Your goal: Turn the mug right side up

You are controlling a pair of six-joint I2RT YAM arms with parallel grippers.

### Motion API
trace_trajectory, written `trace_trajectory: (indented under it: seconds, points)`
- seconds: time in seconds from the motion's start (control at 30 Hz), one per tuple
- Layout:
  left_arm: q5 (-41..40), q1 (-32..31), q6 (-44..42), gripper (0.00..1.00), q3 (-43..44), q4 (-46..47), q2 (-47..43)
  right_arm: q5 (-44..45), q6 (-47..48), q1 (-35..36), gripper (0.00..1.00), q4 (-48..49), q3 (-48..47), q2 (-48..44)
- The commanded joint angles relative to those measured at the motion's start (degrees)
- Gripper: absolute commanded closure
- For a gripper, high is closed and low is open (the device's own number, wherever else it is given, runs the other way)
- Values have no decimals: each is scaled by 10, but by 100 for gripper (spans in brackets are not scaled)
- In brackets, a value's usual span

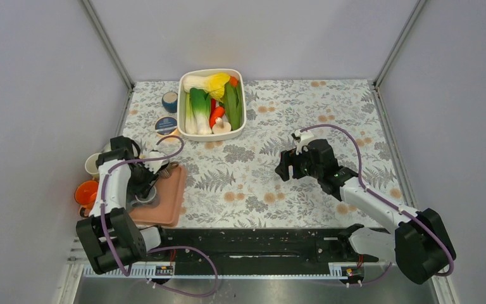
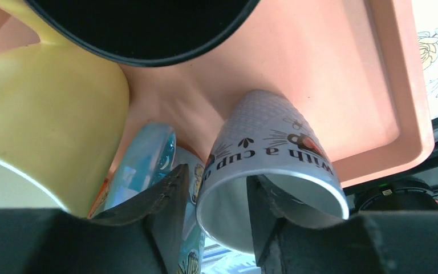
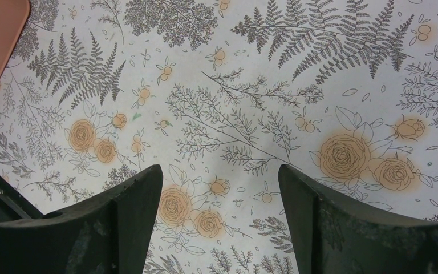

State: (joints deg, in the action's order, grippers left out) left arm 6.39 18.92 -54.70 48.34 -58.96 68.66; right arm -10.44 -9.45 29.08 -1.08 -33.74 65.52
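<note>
The mug (image 2: 268,142) is white with black lettering and stands on the pink tray (image 2: 342,85), its open mouth facing my left wrist camera. My left gripper (image 2: 217,174) straddles the mug's rim, with one finger (image 2: 274,211) inside the mug and the other finger (image 2: 159,200) outside it. A narrow gap shows between the outer finger and the wall, so the jaws are open. In the top view the left gripper (image 1: 147,185) points down over the tray's (image 1: 171,196) left part. My right gripper (image 3: 219,188) hovers open over the bare flowered tablecloth, right of centre (image 1: 286,168).
A yellow mug (image 2: 45,114), a blue patterned cup (image 2: 142,162) and a black-rimmed vessel (image 2: 142,34) crowd the mug. An orange cup (image 1: 87,191) and a white cup (image 1: 93,163) stand left of the tray. A white basin (image 1: 243,95) of vegetables and two tins (image 1: 166,125) are at the back.
</note>
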Motion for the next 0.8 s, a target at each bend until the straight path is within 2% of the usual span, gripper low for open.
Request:
trace_trajectory:
  seconds: [0.0,0.3,0.4,0.53,0.6,0.7,0.77]
  points:
    - [12,6,-22,51,22,-8,-12,-4,-3,-3,17,26,-3,-16]
    - [120,6,-57,31,170,-169,2,-10,-4,-3,17,26,-7,-5]
    - [172,5,-46,29,242,-215,37,-10,-2,-4,17,26,-8,-2]
    - [206,5,90,22,357,-163,104,-13,-3,-4,17,22,-14,3]
    - [208,5,178,10,417,-130,149,-14,-6,-4,17,15,-19,4]
    - [171,-6,314,4,479,-34,212,-13,-11,-4,17,14,-20,4]
    - [146,-25,369,3,517,11,257,-15,-16,-4,17,14,-21,7]
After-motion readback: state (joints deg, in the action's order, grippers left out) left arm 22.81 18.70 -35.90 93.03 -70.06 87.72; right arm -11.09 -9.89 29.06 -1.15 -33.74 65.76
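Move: The left hand stands at the rim of the white mug on the tray, whose middle is about 4 cm to its right and 4 cm lower. The blue mug it heads for next is some 38 cm ahead and 4 cm right, 4 cm below; the tape roll lies 10 cm nearer, and the vegetable crate's middle 15 cm right of that mug. For the idle right hand, the blue mug is about 29 cm ahead, 43 cm left, 7 cm lower. The left hand opens wide, climbs about 15 cm off the white mug, then sweeps forward towards the blue mug. ##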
